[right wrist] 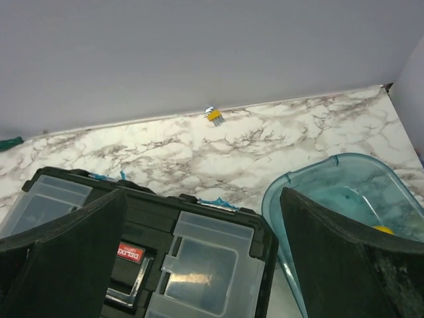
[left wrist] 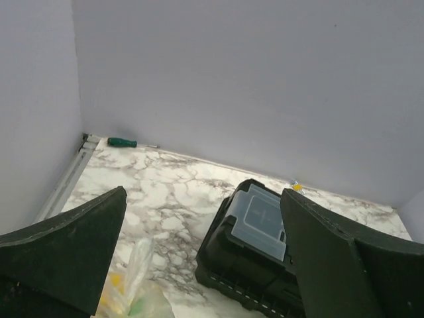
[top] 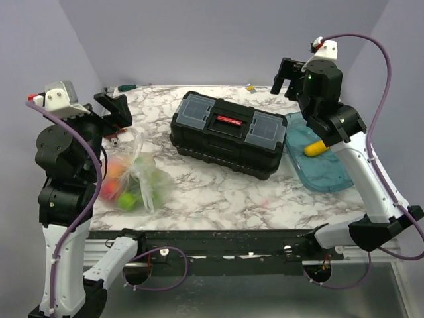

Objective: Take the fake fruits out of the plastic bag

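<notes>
The plastic bag (top: 137, 177) lies at the table's near left, clear and crinkly, its gathered top pointing away from me. Through the film show fake fruits: a red-orange one (top: 113, 170) and a green one (top: 128, 197). The bag's top edge (left wrist: 130, 286) shows at the bottom left of the left wrist view. My left gripper (top: 114, 106) hangs open above the table behind the bag, nothing between its fingers (left wrist: 203, 192). My right gripper (top: 286, 79) is open and raised over the toolbox's right end (right wrist: 203, 192).
A black toolbox (top: 228, 132) (left wrist: 255, 245) (right wrist: 192, 265) fills the middle. A translucent blue tray (top: 328, 179) (right wrist: 344, 192) at the right holds a yellow piece (top: 315, 147) (right wrist: 382, 230). A green screwdriver (top: 126, 87) (left wrist: 122, 142) and a small yellow item (top: 250, 87) (right wrist: 213, 115) lie by the back wall.
</notes>
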`<action>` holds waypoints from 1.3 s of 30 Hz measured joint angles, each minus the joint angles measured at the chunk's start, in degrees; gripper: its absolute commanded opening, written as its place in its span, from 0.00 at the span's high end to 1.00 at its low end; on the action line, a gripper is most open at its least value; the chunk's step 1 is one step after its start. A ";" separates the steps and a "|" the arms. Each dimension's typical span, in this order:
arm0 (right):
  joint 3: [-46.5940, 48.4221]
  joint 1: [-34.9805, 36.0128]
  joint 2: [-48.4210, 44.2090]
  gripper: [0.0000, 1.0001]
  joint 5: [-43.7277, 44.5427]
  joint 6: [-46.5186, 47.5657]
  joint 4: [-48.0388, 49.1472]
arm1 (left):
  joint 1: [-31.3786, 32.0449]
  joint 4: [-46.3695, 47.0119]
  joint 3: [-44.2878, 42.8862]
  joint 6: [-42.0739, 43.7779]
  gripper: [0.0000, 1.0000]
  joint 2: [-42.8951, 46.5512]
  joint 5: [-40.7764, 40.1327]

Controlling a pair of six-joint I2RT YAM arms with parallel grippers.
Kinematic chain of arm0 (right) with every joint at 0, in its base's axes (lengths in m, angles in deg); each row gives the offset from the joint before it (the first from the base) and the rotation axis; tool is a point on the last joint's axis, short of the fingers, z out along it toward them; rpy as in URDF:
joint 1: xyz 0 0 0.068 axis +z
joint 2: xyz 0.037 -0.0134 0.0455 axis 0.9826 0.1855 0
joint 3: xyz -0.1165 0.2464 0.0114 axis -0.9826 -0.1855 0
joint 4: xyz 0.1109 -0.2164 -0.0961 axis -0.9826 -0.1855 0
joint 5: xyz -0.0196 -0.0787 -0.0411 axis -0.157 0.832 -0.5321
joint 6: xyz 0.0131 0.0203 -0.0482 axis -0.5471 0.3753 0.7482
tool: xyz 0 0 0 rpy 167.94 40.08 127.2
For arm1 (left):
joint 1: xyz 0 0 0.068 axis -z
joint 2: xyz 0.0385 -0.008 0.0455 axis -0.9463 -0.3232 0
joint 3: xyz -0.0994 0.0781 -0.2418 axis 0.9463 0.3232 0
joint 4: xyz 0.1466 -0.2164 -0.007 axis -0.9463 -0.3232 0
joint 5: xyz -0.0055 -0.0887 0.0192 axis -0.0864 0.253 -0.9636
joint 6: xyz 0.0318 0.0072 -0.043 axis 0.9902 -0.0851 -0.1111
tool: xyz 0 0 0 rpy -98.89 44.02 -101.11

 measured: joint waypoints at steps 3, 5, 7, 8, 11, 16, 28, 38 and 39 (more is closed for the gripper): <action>-0.52 0.02 -0.28 0.00 -0.55 -1.68 -0.63 | 0.00 -2.82 0.76 -0.81 0.01 1.14 0.15; -0.63 0.07 -0.04 0.00 -2.32 -3.56 -0.87 | 0.00 -4.33 2.93 -1.31 0.01 1.05 0.83; -1.20 0.61 0.42 0.00 -4.31 -5.35 -0.87 | 0.00 -6.10 5.97 -1.84 0.01 0.81 1.84; -1.70 1.18 0.83 0.00 -4.87 -6.27 -0.83 | 0.00 -6.86 7.34 -2.03 0.01 0.81 2.34; -3.54 4.59 2.82 0.00 -7.06 -8.15 -0.68 | 0.00 -8.35 11.23 -2.10 0.01 0.70 3.89; -3.61 11.85 9.11 0.00 -10.38 -10.56 0.07 | 0.00 -9.53 16.57 -1.81 0.01 2.32 5.27; -4.98 33.53 17.14 0.00 -9.18 -16.39 12.46 | 0.00 -13.00 25.70 -0.79 0.01 16.11 4.68; -11.67 39.91 27.45 0.06 -16.76 -19.98 24.09 | 0.00 -16.70 27.23 -2.75 0.01 23.87 4.66; -12.74 40.15 28.02 0.06 -18.05 -20.35 25.46 | 0.00 -16.85 27.23 -2.89 0.01 24.46 4.66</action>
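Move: The plastic bag of fruit lies nearly under my left hand, about 4 cm ahead, 5 cm to its left and some 42 cm below. From my right hand it is roughly 50 cm to the left, 12 cm back and 36 cm below. The black toolbox is about 15 cm left of my right hand, 4 cm ahead and 34 cm down; the brown tap sits some 15 cm beyond the bag and 8 cm left of it. I swing my right hand about 40 cm left, high across the toolbox's near side, drawing back and sinking towards the bag's right side, turning it some 50 degrees counter-clockwise and tipping the fingers down, most steeply at the end. My left hand drops about 18 cm towards the bag, tilting down some 20 degrees, then eases back about 8 cm. Both grippers stay open, touching nothing. ##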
